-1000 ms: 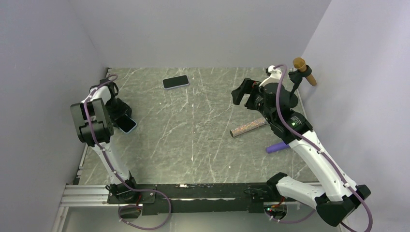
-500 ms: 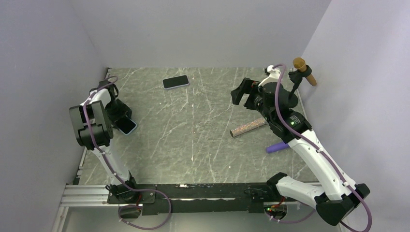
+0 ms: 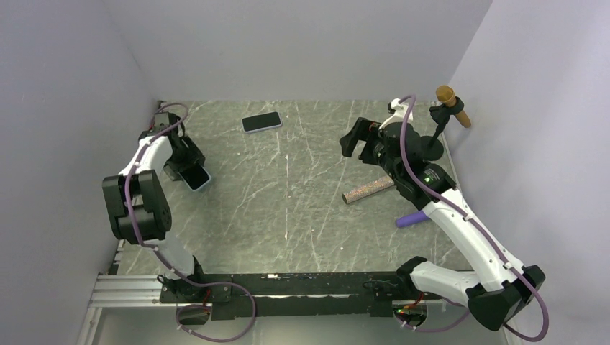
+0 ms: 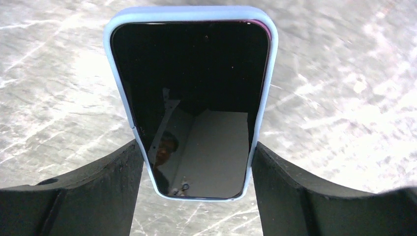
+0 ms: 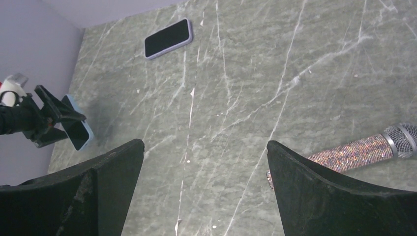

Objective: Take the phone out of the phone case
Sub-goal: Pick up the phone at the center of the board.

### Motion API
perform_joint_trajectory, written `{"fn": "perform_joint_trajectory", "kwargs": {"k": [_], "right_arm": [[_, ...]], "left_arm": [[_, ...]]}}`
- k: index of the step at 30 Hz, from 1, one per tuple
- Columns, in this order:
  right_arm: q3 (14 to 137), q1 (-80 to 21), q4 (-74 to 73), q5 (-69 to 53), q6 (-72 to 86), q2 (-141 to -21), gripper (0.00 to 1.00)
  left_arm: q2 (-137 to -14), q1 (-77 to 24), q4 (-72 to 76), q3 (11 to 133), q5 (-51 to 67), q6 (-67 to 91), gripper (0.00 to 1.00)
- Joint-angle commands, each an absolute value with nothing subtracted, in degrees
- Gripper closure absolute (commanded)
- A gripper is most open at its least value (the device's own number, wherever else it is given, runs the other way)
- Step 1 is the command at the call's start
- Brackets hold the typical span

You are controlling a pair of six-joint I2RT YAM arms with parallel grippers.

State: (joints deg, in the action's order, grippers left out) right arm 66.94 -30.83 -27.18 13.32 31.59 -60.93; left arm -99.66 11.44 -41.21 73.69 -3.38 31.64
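A black phone (image 4: 192, 73) sits in a light blue phone case (image 4: 189, 14), screen up. My left gripper (image 4: 196, 147) is shut on it, one black finger pressed against each long side near its lower end. From above, the same cased phone (image 3: 198, 178) shows at the table's left side with my left gripper (image 3: 188, 167) on it. The right wrist view shows that phone (image 5: 77, 132) at the far left. Over the table's right half, my right gripper (image 5: 204, 147) hangs open with nothing in it, shown from above as the right gripper (image 3: 354, 144).
A second dark phone (image 3: 261, 121) in a pale case lies flat at the back middle. A glittery microphone (image 3: 370, 189) and a purple object (image 3: 412, 219) lie at the right. A brown-headed microphone on a stand (image 3: 452, 100) is at the back right corner. Walls enclose the table.
My left arm has swung toward the back of the table, carrying the cased phone a little farther and to the right. The right gripper has shifted slightly left.
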Motion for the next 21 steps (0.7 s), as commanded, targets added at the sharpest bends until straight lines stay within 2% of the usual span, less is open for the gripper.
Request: {"fn": "perform_joint_trajectory", "kwargs": {"k": [1, 13, 18, 20, 21], "right_arm": [[64.69, -30.37, -24.32, 13.44, 33.13, -60.76, 0.00], [62.82, -30.09, -19.52, -5.73, 33.28, -67.87, 0.00], [62.12, -30.11, -13.92, -14.51, 35.70, -72.23, 0.00], [59.81, -30.67, -9.25, -18.17, 37.35, -73.67, 0.01], [58.84, -31.27, -6.84, -19.44, 38.36, -74.50, 0.01]], "left_arm": [[-91.89, 5.85, -35.57, 72.21, -0.54, 28.67, 0.73], [-74.33, -16.81, -22.80, 65.56, 8.78, 18.40, 0.77], [-71.64, -20.88, -20.56, 64.17, 12.10, 17.89, 0.78], [-71.17, -21.26, -20.31, 64.11, 13.01, 18.33, 0.82], [-70.88, -21.26, -20.05, 63.90, 13.61, 18.78, 0.88]]}}
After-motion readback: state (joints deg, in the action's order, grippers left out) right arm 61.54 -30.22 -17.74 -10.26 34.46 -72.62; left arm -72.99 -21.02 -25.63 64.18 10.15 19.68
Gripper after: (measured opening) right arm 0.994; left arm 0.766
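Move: The left fingers already hold the cased phone clear of the board, its middle about 2 cm back and 2 cm right of the hand point and roughly level with it. The board's middle lies some 35 cm right, 3 cm back and 8 cm below this hand; the second phone lies 15 cm ahead, 24 cm right and 7 cm below. From the open right hand, the held phone is about 52 cm left, 4 cm ahead and 22 cm lower; the glittery microphone is 6 cm right, straight below by 29 cm. Rightward and upward, the left arm swings the phone fast towards the board's middle and the right hand, some 24 cm across and 14 cm up, turning clockwise and tipping its fingers up to point less steeply down; the grip on the case edges stays. The right hand, still wide open, comes to meet the phone, first down, then also left, about 8 cm each way, turning counter-clockwise and tilting slightly downward. ##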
